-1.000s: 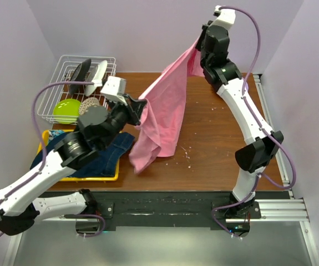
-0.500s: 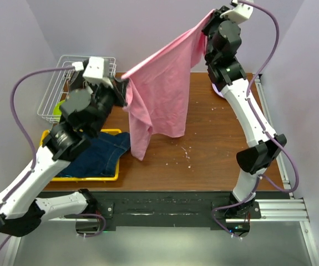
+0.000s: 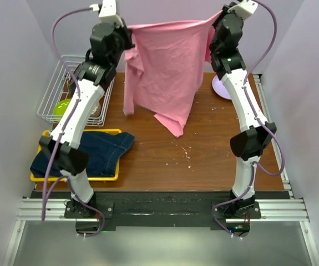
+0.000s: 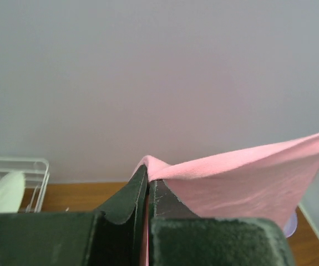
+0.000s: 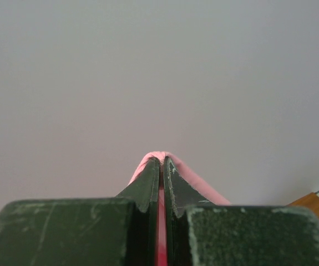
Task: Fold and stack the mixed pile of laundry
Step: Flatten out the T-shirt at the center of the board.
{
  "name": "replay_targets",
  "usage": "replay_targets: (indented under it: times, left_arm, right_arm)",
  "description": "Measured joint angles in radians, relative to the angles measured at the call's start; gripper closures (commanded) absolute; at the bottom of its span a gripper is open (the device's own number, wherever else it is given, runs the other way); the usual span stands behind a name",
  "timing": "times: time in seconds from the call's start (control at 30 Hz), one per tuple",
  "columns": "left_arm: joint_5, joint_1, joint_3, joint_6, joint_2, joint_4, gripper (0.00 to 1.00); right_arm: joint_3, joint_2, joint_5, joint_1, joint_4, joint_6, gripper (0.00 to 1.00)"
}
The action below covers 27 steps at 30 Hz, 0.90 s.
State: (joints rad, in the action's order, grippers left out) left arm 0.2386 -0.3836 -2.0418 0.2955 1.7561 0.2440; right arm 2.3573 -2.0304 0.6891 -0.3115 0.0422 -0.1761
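Note:
The large pink T-shirt [image 3: 167, 66] hangs spread out high above the back of the table, its top edge stretched between both grippers. My left gripper [image 3: 128, 27] is shut on the shirt's left top corner [image 4: 153, 166]. My right gripper [image 3: 214, 18] is shut on the right top corner [image 5: 160, 158]. The lower hem dangles with a point near the table's middle. A dark blue denim jacket [image 3: 101, 152] lies on the yellow tray [image 3: 73, 178] at the front left. The rest of the laundry pile is out of view.
A white wire rack [image 3: 70, 88] at the back left holds a green bowl [image 3: 64, 106] and other items. A pale lilac plate [image 3: 221, 86] sits at the back right behind the right arm. Crumbs [image 3: 186, 151] dot the wooden table [image 3: 203, 160].
Both arms have risen and moved apart. The left gripper swung from high over the table's left side toward the back wall, pulling the pink T-shirt's top edge taut.

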Motion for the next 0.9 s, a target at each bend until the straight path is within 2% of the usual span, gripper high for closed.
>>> replay_targets:
  times: [0.07, 0.13, 0.23, 0.47, 0.63, 0.8, 0.9]
  left_arm:
    - [-0.030, 0.001, -0.154, -0.002, 0.085, 0.013, 1.00]
    - [-0.050, 0.001, -0.229, -0.004, 0.110, 0.014, 1.00]
    - [-0.064, 0.001, -0.182, -0.010, 0.047, -0.012, 1.00]
    - [-0.082, 0.000, 0.290, 0.007, -0.281, -0.066, 1.00]
    - [-0.078, -0.005, 0.705, 0.115, -0.472, -0.062, 1.00]
    - [-0.039, -0.002, 0.998, 0.210, -0.494, 0.012, 1.00]
    - [-0.032, 0.000, 1.093, 0.245, -0.496, 0.055, 1.00]
  right_arm:
    - [0.023, -0.008, 0.000, 0.026, -0.017, -0.003, 1.00]
    - [0.026, 0.006, 0.000, 0.039, -0.025, -0.006, 1.00]
    - [-0.067, 0.106, -0.008, 0.043, -0.030, -0.027, 1.00]
    - [-0.608, 0.626, -0.058, 0.021, -0.079, -0.183, 1.00]
    - [-1.080, 0.994, -0.182, 0.020, -0.180, -0.388, 1.00]
    - [-1.522, 1.157, -0.385, 0.024, -0.320, -0.556, 1.00]
    - [-1.742, 1.197, -0.493, 0.024, -0.401, -0.620, 1.00]
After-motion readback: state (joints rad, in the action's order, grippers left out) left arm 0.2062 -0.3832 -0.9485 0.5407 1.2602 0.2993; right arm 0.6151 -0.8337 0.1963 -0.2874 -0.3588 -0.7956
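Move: Both hands hold the T-shirt stretched between them high in the air; the spot it goes to, the board's centre, lies about 13 cm back, 12 cm right and 45 cm below the left hand. From the right hand it is some 20 cm back, 23 cm left and 50 cm down. The dish rack stands roughly level with the left hand and 22 cm left, the yellow bin 24 cm back and 20 cm left; the purple plate sits about 3 cm back and 5 cm right of the right hand. Still gripping the T-shirt, both hands swing down some 30–37 cm and back towards the board's centre, tipping downward. ##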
